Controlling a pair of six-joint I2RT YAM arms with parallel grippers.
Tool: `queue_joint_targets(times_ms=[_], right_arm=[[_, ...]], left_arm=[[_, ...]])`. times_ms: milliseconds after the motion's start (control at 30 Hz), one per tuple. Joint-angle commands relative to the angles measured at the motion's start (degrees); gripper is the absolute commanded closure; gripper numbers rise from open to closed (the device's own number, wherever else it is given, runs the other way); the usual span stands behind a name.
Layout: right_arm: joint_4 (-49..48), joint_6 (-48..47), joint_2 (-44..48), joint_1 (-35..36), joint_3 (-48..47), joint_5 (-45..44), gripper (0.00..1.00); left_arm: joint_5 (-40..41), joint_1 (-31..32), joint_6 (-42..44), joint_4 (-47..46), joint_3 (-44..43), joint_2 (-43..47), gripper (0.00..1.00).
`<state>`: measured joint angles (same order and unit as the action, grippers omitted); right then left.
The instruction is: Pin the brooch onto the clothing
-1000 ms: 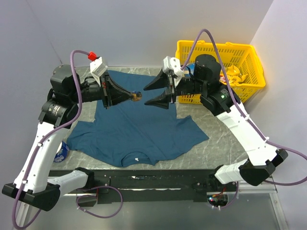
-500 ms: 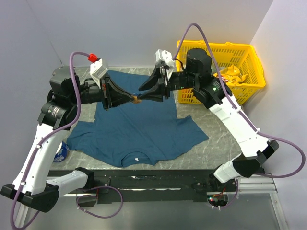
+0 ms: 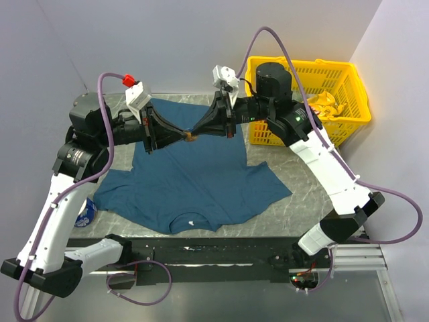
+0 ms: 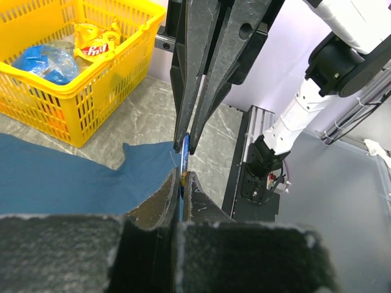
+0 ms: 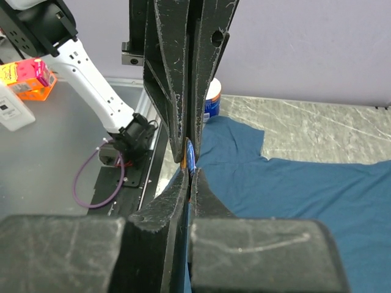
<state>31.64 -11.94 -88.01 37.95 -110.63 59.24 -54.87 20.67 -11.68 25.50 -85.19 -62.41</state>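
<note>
The brooch (image 3: 190, 137), a tiny orange-brown piece with a blue glint, hangs in the air above the clothing (image 3: 194, 181), a dark teal T-shirt spread flat on the table. My left gripper (image 3: 184, 135) is shut on the brooch from the left. My right gripper (image 3: 196, 132) is shut on it from the right, tip to tip with the left. In the left wrist view the brooch (image 4: 184, 177) shows between my fingertips, with the right gripper's fingers (image 4: 198, 91) coming down from above. In the right wrist view the brooch (image 5: 190, 155) sits between both pairs of tips over the clothing (image 5: 305, 189).
A yellow basket (image 3: 315, 87) with snack packets stands at the back right, just behind the right arm. A small blue-and-white container (image 3: 86, 213) lies at the table's left edge. The shirt's white neck label (image 3: 192, 223) is near the front edge.
My right gripper has swung left to the brooch and closed on it. The left gripper has held still, shut on the brooch throughout.
</note>
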Motion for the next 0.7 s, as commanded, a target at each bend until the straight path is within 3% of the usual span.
queue_joint_targets(times_ms=[0, 133, 233, 367, 667], right_arm=[[0.71, -0.63, -0.50, 0.72, -2.58, -1.83, 1.00], [-3.66, 2.87, 1.25, 0.63, 0.40, -7.71, 1.00], [-7.81, 7.53, 3.10, 0.19, 3.74, -11.85, 1.00], [-13.61, 11.85, 4.42, -0.42, 6.30, -15.03, 1.00], [-11.69, 22.14, 1.35, -0.43, 6.48, -21.71, 1.00]], left_arm=[[3.26, 0.69, 0.08, -1.68, -0.85, 0.89, 0.89], [9.60, 0.69, -0.45, -1.24, -2.00, 1.33, 0.39], [11.63, 0.60, -1.24, -1.50, -2.00, 1.42, 0.26], [12.68, 0.60, -2.73, -1.07, -1.83, -0.25, 0.22], [25.59, -1.06, -4.14, 0.43, -0.07, -0.52, 0.19]])
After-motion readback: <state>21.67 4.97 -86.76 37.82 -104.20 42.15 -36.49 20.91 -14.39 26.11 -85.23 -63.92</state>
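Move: The brooch sits between my two sets of fingertips, pinched from both sides: about 1 cm right of my left hand and about 1 cm left of my right. The spread clothing lies roughly 43 cm below, its middle some 9 cm ahead of my right hand and 3 cm to its left. The yellow basket stands about 28 cm ahead of my right hand and 36 cm to its right, some 38 cm lower. My left fingers open wide and let go of the brooch while my right fingers keep their pinch. Both hands swing forward side by side, about 5 cm, the left one easing slightly left; my left hand turns nearly 20 degrees counter-clockwise, and my right as much clockwise while rolling a little, its front side dipping. ##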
